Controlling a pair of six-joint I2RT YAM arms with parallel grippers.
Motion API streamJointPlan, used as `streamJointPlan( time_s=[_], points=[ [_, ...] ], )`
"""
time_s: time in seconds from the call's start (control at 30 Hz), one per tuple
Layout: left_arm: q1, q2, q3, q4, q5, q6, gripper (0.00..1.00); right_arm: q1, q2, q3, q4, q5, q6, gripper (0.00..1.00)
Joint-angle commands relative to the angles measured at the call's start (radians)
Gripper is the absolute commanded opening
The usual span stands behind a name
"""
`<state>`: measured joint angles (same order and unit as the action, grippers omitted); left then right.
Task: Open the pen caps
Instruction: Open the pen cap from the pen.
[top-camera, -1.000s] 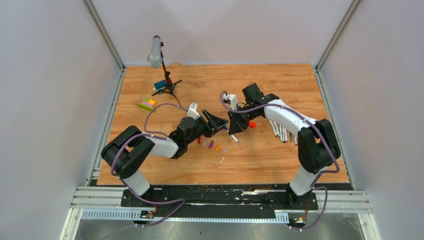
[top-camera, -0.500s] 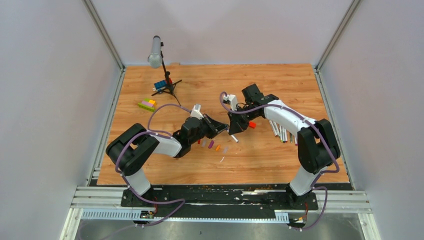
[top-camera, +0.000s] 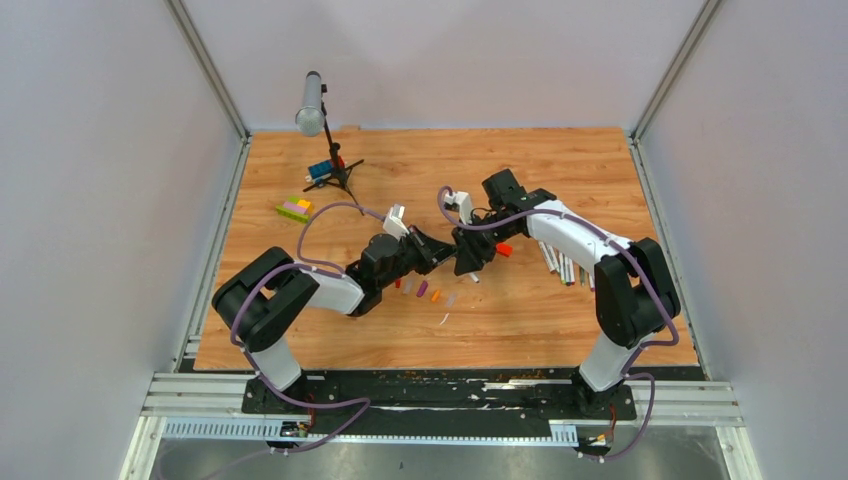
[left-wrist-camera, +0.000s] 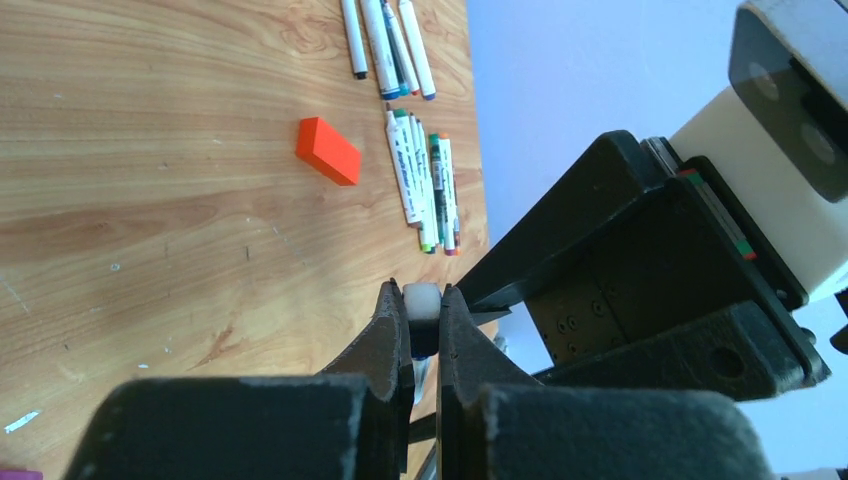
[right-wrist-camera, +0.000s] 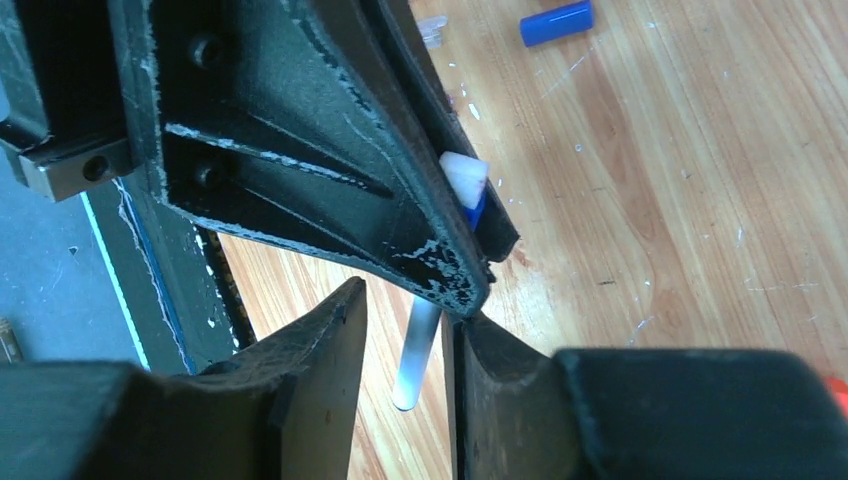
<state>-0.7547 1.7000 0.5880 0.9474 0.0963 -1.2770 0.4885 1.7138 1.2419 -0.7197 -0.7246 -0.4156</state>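
In the top view my two grippers meet above the table's middle. My left gripper (top-camera: 444, 254) (left-wrist-camera: 422, 303) is shut on the blue-and-white end of a pen (left-wrist-camera: 422, 298). That pen's white barrel (right-wrist-camera: 418, 350) hangs down between the jaws of my right gripper (top-camera: 466, 262) (right-wrist-camera: 410, 308), which stand open with a gap on the barrel's left side. Loose pen caps lie on the wood below: red (top-camera: 398, 283), purple (top-camera: 421, 289), orange (top-camera: 436, 296) and a blue one (right-wrist-camera: 556, 22). More pens (top-camera: 562, 265) (left-wrist-camera: 422, 190) lie in a row to the right.
An orange-red block (top-camera: 505, 249) (left-wrist-camera: 327, 151) lies just right of the grippers. A grey microphone (top-camera: 312, 103) on a black tripod stands at the back left, with stacked toy bricks (top-camera: 295, 209) in front of it. Another group of pens (left-wrist-camera: 385, 40) lies farther off.
My left gripper moved in and shut on the pen's end. My right gripper, shut on the barrel before, has opened its jaws.
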Motion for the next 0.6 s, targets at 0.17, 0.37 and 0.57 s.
streamJointPlan(
  time_s=[0.17, 0.37, 0.57],
  points=[
    [0.012, -0.041, -0.038, 0.172, -0.061, 0.042, 0.0, 0.004, 0.001, 0.007, 0.0, -0.075, -0.008, 0.0],
    [0.21, -0.181, -0.163, 0.265, -0.207, -0.007, 0.0, 0.021, -0.01, -0.063, 0.007, -0.146, -0.04, 0.0],
    [0.373, -0.386, -0.201, 0.07, -0.256, 0.003, 0.0, 0.075, -0.017, -0.074, -0.026, -0.133, -0.091, 0.0]
  ],
)
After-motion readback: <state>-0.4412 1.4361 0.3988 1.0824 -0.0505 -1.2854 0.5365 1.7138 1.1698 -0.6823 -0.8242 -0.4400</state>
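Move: The left fingers already pinch the blue cap end of the pen, whose middle lies about 3 cm back, 3 cm to the right and 2 cm below that hand; its body passes right through the point between the right hand's partly open fingers. On the table some 12 cm below the left hand, a loose blue cap lies about 3 cm ahead and 6 cm left, the purple cap 4 cm back and 5 cm left, the orange cap 6 cm back and 2 cm left. The right fingers first close onto the pen's body and keep it, that hand giving some 2 cm to the left before swinging back about 3 to 4 cm. The left hand keeps its shut grip on the cap, hardly moves at first, then pulls quickly away from the pen, about 15 cm left with some 6 cm forward and 6 cm up, its wrist turning roughly 25 degrees counter-clockwise. ##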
